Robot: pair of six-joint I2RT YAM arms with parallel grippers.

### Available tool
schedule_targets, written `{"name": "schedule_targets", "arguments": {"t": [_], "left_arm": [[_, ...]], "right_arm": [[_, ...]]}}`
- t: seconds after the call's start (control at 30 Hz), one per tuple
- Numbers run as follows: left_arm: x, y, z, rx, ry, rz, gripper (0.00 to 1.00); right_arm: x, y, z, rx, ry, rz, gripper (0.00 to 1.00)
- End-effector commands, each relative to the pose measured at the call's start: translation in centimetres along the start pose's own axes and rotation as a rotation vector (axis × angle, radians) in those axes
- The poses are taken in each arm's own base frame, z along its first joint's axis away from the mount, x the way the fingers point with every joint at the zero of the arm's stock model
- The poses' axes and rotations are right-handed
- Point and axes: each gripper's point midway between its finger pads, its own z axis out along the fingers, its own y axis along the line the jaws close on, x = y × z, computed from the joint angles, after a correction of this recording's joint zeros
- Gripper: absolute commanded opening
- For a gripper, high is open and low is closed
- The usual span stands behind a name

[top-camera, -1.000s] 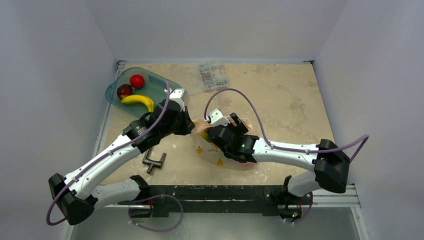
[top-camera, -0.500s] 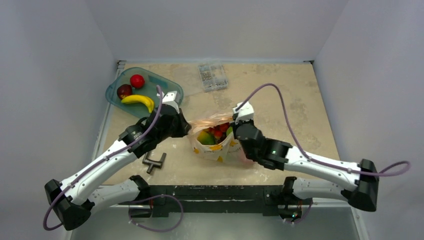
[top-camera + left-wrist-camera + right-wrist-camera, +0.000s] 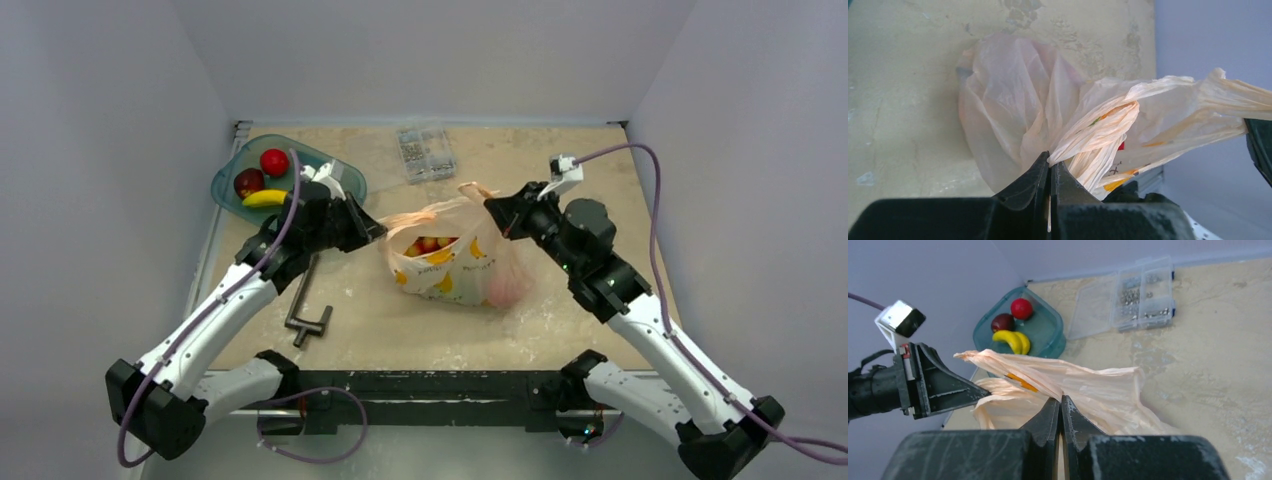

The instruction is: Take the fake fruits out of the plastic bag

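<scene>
The pale-orange plastic bag (image 3: 450, 272) stands mid-table with its mouth stretched open. Red, green and yellow fake fruits (image 3: 428, 245) show inside it. My left gripper (image 3: 378, 228) is shut on the bag's left handle, which is pinched between the tips in the left wrist view (image 3: 1049, 159). My right gripper (image 3: 492, 204) is shut on the right handle, also seen in the right wrist view (image 3: 1059, 401). The bag fills both wrist views (image 3: 1013, 100) (image 3: 1098, 385). A red apple (image 3: 274, 161), a dark red apple (image 3: 248, 182) and a banana (image 3: 265, 198) lie in the teal tray (image 3: 300, 152).
A grey metal clamp (image 3: 305, 308) lies at the front left, under my left arm. A clear box of small parts (image 3: 425, 152) sits at the back centre. The teal tray (image 3: 1045, 330) is just behind my left gripper.
Both grippers have pulled apart, the right far to the right and back, the left back-left. The bag has gone from crumpled under the grippers to upright with its mouth open.
</scene>
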Motion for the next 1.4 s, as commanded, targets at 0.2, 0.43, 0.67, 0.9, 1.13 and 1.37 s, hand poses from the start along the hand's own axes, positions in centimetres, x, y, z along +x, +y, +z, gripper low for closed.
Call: {"name": "schedule_targets", "arguments": {"t": [0.2,0.43,0.67,0.9,1.13,1.37], "left_arm": [[-9.5,-8.7,-0.2,0.367,0.006,-0.096,0.00],[-8.3,-7.7,-0.1,0.345,0.089,0.062,0.00],[-1.9,-2.7,-1.2,0.305,0.165,0.177,0.43],[2.3,-3.1,-7.1,0.189,0.115,0.381,0.70],[2.6,-5.0,-5.4,0.038,-0.043,0.351,1.00],[2.0,-9.1,-0.5,0.018,-0.056,0.252,1.00]], "right_arm": [[-10.7,-3.7,1.8,0.024,-0.083,0.056,0.00],[-8.7,-2.8,-0.2,-0.031,-0.042,0.022,0.00],[1.4,-4.0,-3.0,-0.091,0.110,0.161,0.00],[3.6,-3.7,-4.6,-0.119,0.157,0.160,0.00],[2.2,-2.6,-5.3,-0.151,0.116,0.137,0.00],[1.1,-1.8,-6.3,-0.166,0.076,0.134,0.00]]}}
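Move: The bag of fruit, its handles still pinched one in each hand, has its body about 13 cm right of the left hand, some 2 cm ahead and 15 cm below; from the right hand the body is roughly 8 cm left, level fore-and-aft and 22 cm down. The fruit bowl lies about 23 cm left and 22 cm ahead of the left hand, the screw box about 9 cm right and 31 cm ahead, the black tool 18 cm left and 5 cm back, all some 20 cm lower. The bag is swung by both hands, forward and up (about 7 cm out and 10 cm up on the left; 8 cm out, 7 cm right and 5 cm up on the right), then back and down. On that return the left fingers open wide and let go of their handle; the left hand draws back, rises slightly, then eases right and forward. The right hand keeps its pinch, dips, then creeps back and up. ##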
